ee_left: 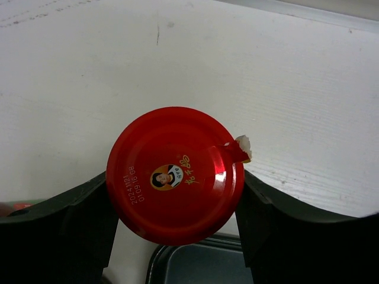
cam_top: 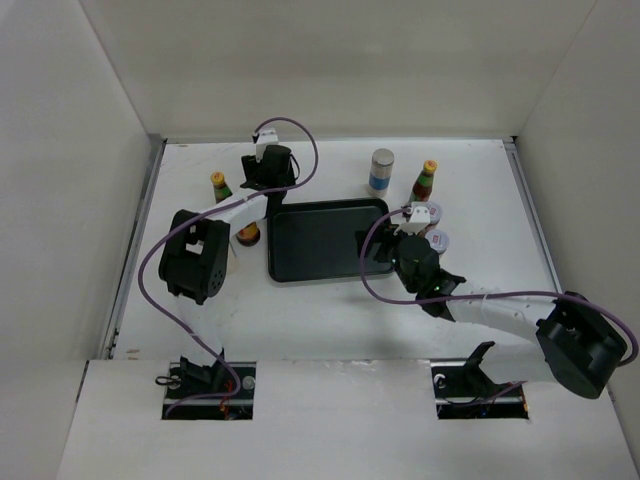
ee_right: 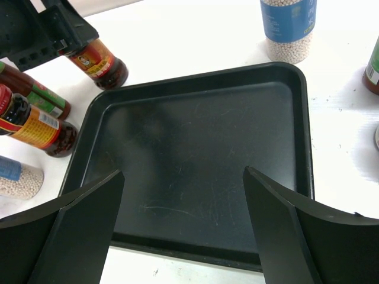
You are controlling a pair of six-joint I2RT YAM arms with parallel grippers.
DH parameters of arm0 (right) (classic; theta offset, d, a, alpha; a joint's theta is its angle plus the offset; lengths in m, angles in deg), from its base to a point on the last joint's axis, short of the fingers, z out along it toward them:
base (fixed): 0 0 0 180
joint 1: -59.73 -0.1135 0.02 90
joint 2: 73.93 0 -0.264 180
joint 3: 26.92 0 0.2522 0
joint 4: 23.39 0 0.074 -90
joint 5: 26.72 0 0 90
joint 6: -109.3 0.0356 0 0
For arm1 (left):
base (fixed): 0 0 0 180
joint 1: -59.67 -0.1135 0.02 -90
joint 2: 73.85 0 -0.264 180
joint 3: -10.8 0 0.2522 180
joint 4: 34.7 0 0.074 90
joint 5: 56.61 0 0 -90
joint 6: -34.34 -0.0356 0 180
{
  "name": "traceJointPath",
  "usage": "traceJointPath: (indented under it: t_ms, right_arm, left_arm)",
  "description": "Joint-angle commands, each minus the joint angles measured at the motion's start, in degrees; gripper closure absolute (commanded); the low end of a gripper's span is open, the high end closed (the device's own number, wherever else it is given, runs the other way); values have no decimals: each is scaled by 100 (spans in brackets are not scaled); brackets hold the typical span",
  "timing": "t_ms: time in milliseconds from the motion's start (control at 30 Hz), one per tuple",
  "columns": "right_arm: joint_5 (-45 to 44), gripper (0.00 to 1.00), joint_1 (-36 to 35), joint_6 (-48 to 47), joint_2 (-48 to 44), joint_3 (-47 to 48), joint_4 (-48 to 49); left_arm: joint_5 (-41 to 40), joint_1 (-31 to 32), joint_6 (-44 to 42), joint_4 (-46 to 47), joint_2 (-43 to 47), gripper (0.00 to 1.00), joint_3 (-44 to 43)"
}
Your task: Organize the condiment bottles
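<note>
My left gripper (cam_top: pixel 265 175) is shut on a red-lidded jar (ee_left: pixel 174 174), its fingers pressed to both sides of the lid, just beyond the black tray's back-left corner; the jar also shows in the right wrist view (ee_right: pixel 98 62). My right gripper (cam_top: pixel 378 246) is open and empty over the tray's right edge, and in its own wrist view (ee_right: pixel 183 177) only bare tray lies between the fingers. A yellow-capped bottle (cam_top: pixel 220 187) stands left of the tray, another (cam_top: pixel 425 182) to its right. A white grey-topped cylinder (cam_top: pixel 381 171) stands behind the tray. Two pale-lidded jars (cam_top: pixel 430 213) (cam_top: pixel 437 240) stand right of it.
The black tray (cam_top: pixel 320 240) lies mid-table with nothing on it. Left of it, in the right wrist view, stand a second red-lidded jar (ee_right: pixel 35 127) and a second white cylinder (ee_right: pixel 16 177), mostly hidden under my left arm from above. White walls enclose the table.
</note>
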Motion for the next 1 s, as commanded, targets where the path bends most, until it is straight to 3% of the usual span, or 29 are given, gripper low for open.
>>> traceJointPath:
  t_ms: [0, 300, 433, 767, 967]
  right_arm:
    - [42, 11, 35, 35, -55, 68, 338]
    - [60, 11, 35, 0, 42, 112, 337]
    - [77, 12, 52, 62, 42, 103, 303]
    - [-318, 13, 342, 325, -196, -152, 365]
    - [-204, 15, 430, 413, -257, -222, 417]
  left_arm:
    - [86, 32, -19, 358, 233, 47, -271]
    - [-248, 515, -863, 1448, 1420, 51, -113]
    - [-248, 769, -969, 1502, 1780, 50, 45]
    - [-283, 1244, -293, 1519, 2519, 51, 1741]
    - [-204, 1245, -152, 1624, 2423, 51, 2093]
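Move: Held by the left hand at its lid end, the red-lidded jar is to go to the black tray, whose middle lies about 12 cm back, 15 cm to the right and 8 cm below that hand. A second red-lidded jar stands roughly 11 cm back and 6 cm left of the hand, and the yellow-capped bottle 5 cm back and 11 cm left. From the right hand the tray's middle is some 7 cm ahead, 13 cm left and 12 cm below. Swinging right while climbing some 14 cm, the left hand lifts the still-gripped jar, then draws back and sinks about 10 cm over the left part of the tray; the wrist tips up on the rise, levels most of the way back and ends turned some 13 degrees clockwise. Late on, the open, empty right hand eases about 3 cm right, away from the tray's middle. ##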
